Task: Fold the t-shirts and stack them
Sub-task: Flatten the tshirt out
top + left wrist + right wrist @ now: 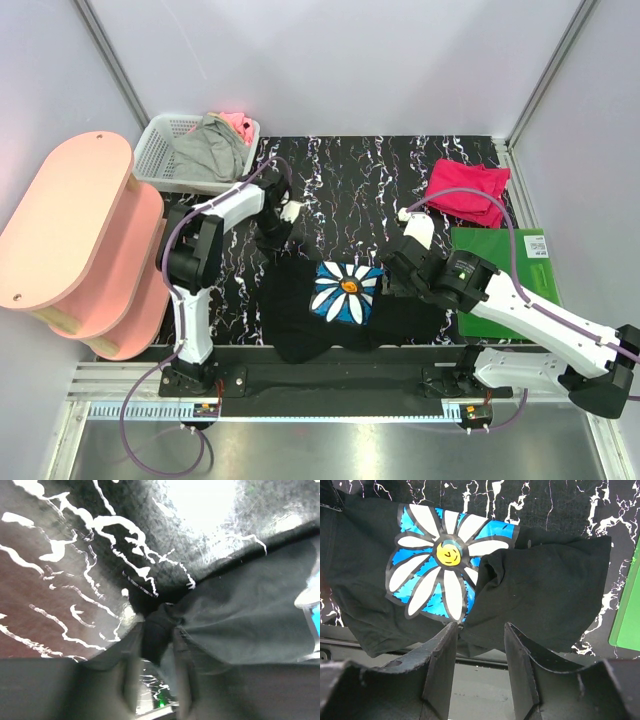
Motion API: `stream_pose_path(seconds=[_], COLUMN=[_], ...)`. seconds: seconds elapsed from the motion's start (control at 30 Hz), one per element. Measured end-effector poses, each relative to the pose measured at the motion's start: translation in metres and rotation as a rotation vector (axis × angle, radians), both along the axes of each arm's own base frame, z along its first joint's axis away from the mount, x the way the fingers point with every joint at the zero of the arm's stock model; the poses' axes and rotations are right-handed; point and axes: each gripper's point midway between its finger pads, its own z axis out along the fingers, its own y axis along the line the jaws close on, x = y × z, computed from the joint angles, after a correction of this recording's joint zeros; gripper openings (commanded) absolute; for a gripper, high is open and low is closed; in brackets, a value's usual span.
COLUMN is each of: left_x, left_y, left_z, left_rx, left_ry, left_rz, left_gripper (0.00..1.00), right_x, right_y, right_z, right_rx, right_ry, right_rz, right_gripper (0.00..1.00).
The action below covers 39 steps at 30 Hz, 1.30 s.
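Observation:
The black t-shirt (pixel 330 310) with its blue-white daisy print (pixel 346 291) lies crumpled near the table's front edge. My left gripper (pixel 272 238) is at the shirt's far left corner. In the left wrist view its fingers (pixel 131 655) are shut on a dark fold of the black t-shirt (pixel 157 635). My right gripper (pixel 392 278) hovers over the shirt's right side. In the right wrist view it (pixel 480 627) stands open and empty above a turned-over flap (pixel 540 600) beside the daisy (pixel 445 570). The crimson-pink t-shirt (pixel 468 190) lies folded at the back right.
A flat green board (pixel 512 262) lies at the right, under the right arm. A white lattice basket (pixel 160 158) holding grey and pink cloth stands at the back left. A pink three-tier shelf (pixel 75 240) fills the left side. The tabletop is black marble-patterned (pixel 360 180).

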Motion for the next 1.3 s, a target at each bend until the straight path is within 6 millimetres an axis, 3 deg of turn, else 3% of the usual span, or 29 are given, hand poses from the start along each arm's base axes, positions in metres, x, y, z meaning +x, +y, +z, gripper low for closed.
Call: stream_pose_path(seconds=[0.03,0.13,0.3,0.4,0.47,0.5,0.53,0.6,0.67,0.77,0.87,0.9,1.03,1.1,1.2,1.3], left_x=[0.000,0.000,0.019,0.044,0.071,0.091,0.096,0.115,0.121,0.104,0.075,0.063,0.012,-0.010,-0.035,-0.041], left_y=[-0.001,-0.003,-0.012,-0.017,-0.020,-0.023,-0.024,-0.028,-0.032,-0.041,-0.048,-0.047,-0.017,-0.001,0.019,0.025], left_z=[-0.002,0.000,0.022,0.050,0.080,0.107,0.113,0.148,0.170,0.194,0.227,0.242,0.296,0.314,0.317,0.296], left_rx=[-0.002,-0.012,-0.047,-0.071,-0.088,-0.100,-0.103,-0.110,-0.114,-0.122,-0.160,-0.174,-0.202,-0.204,-0.179,-0.145], left_ry=[0.008,0.018,-0.030,-0.110,-0.212,-0.302,-0.326,-0.438,-0.508,-0.547,-0.600,-0.629,-0.762,-0.823,-0.853,-0.808], left_rz=[0.001,0.004,0.006,0.013,0.016,0.015,0.016,0.010,-0.002,-0.041,-0.091,-0.105,-0.119,-0.117,-0.115,-0.120], left_gripper=[0.01,0.00,0.00,0.00,0.00,0.00,0.00,0.00,0.00,0.00,0.00,0.00,0.00,0.00,0.00,0.00], right_x=[0.000,0.000,-0.001,-0.001,-0.001,-0.001,-0.001,-0.002,-0.002,-0.003,-0.004,-0.005,0.000,0.007,0.023,0.041], right_y=[0.000,0.000,-0.002,-0.002,-0.002,-0.002,-0.002,-0.002,-0.003,-0.005,-0.008,-0.009,-0.008,-0.001,0.003,-0.005], right_z=[0.000,0.000,0.001,0.002,0.002,0.002,0.002,0.001,0.000,-0.006,-0.014,-0.017,-0.036,-0.051,-0.077,-0.112], right_rx=[0.001,0.003,0.003,0.005,0.004,0.004,0.004,0.003,0.000,-0.013,-0.034,-0.045,-0.112,-0.149,-0.178,-0.188], right_ry=[0.000,0.000,0.000,-0.001,-0.001,-0.001,-0.001,0.000,0.002,0.010,0.021,0.026,0.047,0.064,0.099,0.163], right_rz=[-0.001,-0.002,-0.003,-0.003,-0.002,-0.002,-0.002,-0.003,-0.003,-0.003,-0.004,-0.004,0.002,0.006,-0.018,-0.076], right_gripper=[0.50,0.49,0.47,0.46,0.46,0.46,0.46,0.46,0.46,0.54,0.74,0.77,0.78,0.78,0.78,0.78])
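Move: The left fingers are closing around the t-shirt's far left corner, about 1 cm below the hand point and level with it otherwise. The flower print lies some 9 cm back and 14 cm right of that hand; the laundry basket about 24 cm ahead and 16 cm left. The right hand hovers roughly 18 cm over the t-shirt's right end, which is 2 cm back and 5 cm right of it; the green sheet lies 5 cm ahead, 23 cm right. Upward and outward, the left hand finishes pinching the t-shirt's corner and lifts it, reaching some 12 cm forward before sweeping back over its start and slightly left, about 30 cm higher; its fingers tip outward about 45 degrees. Late on, the right hand opens wide and sinks roughly 11 cm, easing 4 cm forward, down towards the t-shirt's right part. ##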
